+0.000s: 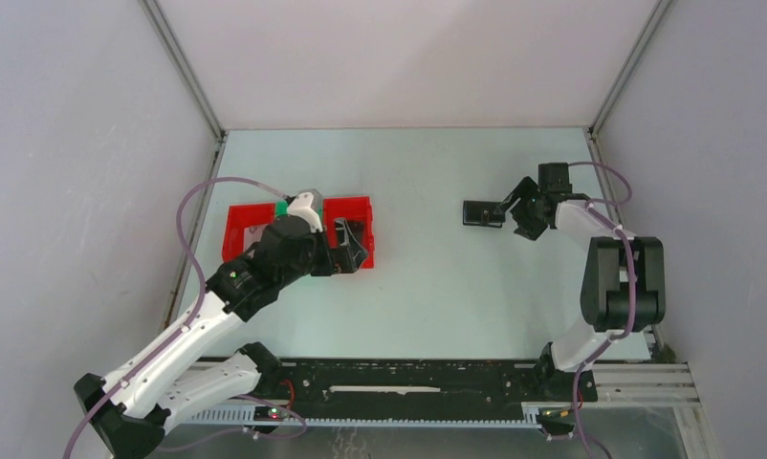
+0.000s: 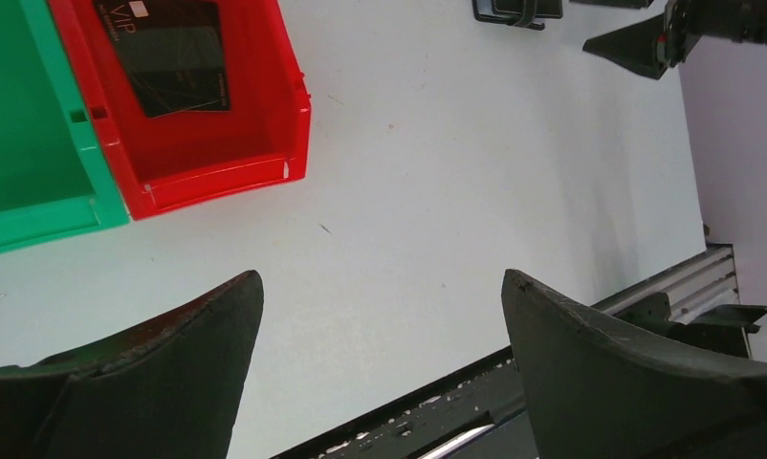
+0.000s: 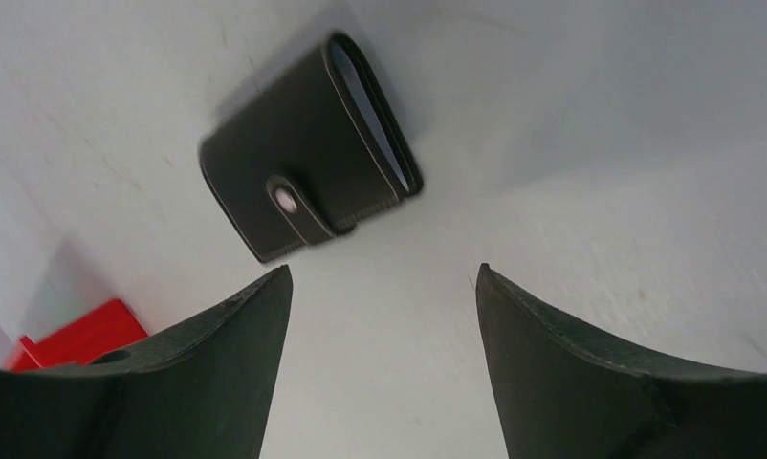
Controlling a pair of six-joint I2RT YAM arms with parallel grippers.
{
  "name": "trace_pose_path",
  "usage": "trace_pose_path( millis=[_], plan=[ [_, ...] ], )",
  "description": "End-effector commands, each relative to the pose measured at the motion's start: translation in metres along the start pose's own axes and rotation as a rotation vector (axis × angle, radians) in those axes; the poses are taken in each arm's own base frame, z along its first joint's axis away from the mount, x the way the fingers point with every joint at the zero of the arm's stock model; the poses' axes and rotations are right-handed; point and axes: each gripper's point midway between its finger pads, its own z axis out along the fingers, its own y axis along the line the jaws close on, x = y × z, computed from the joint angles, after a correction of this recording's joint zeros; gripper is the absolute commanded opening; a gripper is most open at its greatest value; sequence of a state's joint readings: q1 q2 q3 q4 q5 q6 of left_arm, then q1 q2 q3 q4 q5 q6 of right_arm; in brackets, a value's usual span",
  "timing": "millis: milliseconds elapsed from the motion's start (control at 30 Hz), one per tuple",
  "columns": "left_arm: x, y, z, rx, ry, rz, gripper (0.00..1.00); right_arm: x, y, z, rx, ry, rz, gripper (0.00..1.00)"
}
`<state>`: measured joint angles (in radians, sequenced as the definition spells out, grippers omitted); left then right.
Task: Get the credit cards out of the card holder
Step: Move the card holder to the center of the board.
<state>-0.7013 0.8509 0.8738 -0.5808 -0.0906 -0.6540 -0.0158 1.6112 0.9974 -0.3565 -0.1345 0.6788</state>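
Observation:
The card holder (image 1: 481, 212) lies folded shut on the table at the right, black, with a snap tab (image 3: 286, 198) on its upper face. Pale edges of the credit cards (image 3: 368, 100) show in its open side. My right gripper (image 1: 514, 218) is just to the holder's right, open, with nothing between its fingers. In the right wrist view the card holder (image 3: 303, 158) sits just beyond the fingertips of the right gripper (image 3: 384, 273). My left gripper (image 2: 382, 277) is open and empty above bare table, by the red tray. A dark card (image 2: 174, 53) marked VIP lies in that tray.
A red tray (image 1: 294, 215) stands at the left with a green tray (image 2: 26, 143) against it, partly under my left arm (image 1: 265, 263). A black rail (image 1: 408, 378) runs along the near edge. Grey walls close in both sides.

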Motion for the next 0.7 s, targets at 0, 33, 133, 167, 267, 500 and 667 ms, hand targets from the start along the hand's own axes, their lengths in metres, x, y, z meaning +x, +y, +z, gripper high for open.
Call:
trace_pose_path(
  millis=[0,33,133,167,267,500,667],
  plan=[
    [-0.022,-0.009,-0.012,0.009,-0.068,-0.003,1.00,-0.041,0.027,0.016,-0.072,-0.083,0.045,0.78],
    [-0.020,-0.009,-0.012,0.011,-0.062,-0.003,1.00,-0.045,0.026,0.020,-0.074,-0.086,0.056,0.77],
    [-0.015,-0.008,-0.010,0.010,-0.046,-0.004,1.00,-0.053,0.027,0.030,-0.121,-0.080,0.091,0.70],
    [-0.014,-0.007,-0.009,0.008,-0.040,-0.005,1.00,-0.057,0.027,0.032,-0.131,-0.081,0.104,0.69],
    [-0.011,-0.005,-0.007,0.003,-0.033,-0.014,1.00,-0.062,0.025,0.041,-0.131,-0.067,0.118,0.67],
    [-0.007,-0.003,-0.003,-0.012,-0.012,0.000,1.00,-0.053,0.023,0.056,-0.133,-0.006,0.093,0.46],
    [-0.002,0.006,0.000,-0.065,0.018,0.016,1.00,-0.046,0.030,0.055,-0.178,0.021,0.071,0.37]
  ],
)
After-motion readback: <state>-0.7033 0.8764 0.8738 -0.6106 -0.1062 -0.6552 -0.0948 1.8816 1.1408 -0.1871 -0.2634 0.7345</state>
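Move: The card holder lies about 6 cm ahead of the right hand and 6 cm to its left, some 4 cm below the half-lowered fingertips. Well off to that hand's left, about 42 cm and roughly level with it, stands the near red box, with the green box some 13 cm farther left beside it. From the idle left hand the card holder lies roughly 21 cm ahead, 33 cm to the right and 18 cm lower. The right fingertips come right up to the card holder's right-hand, open edge, close enough that touch can't be told. The hand goes forward about 6.5 cm and sinks some 3 cm, slowing to a stop, while the fingers close from nearly wide to a bit under half open, still slanting steeply down. ##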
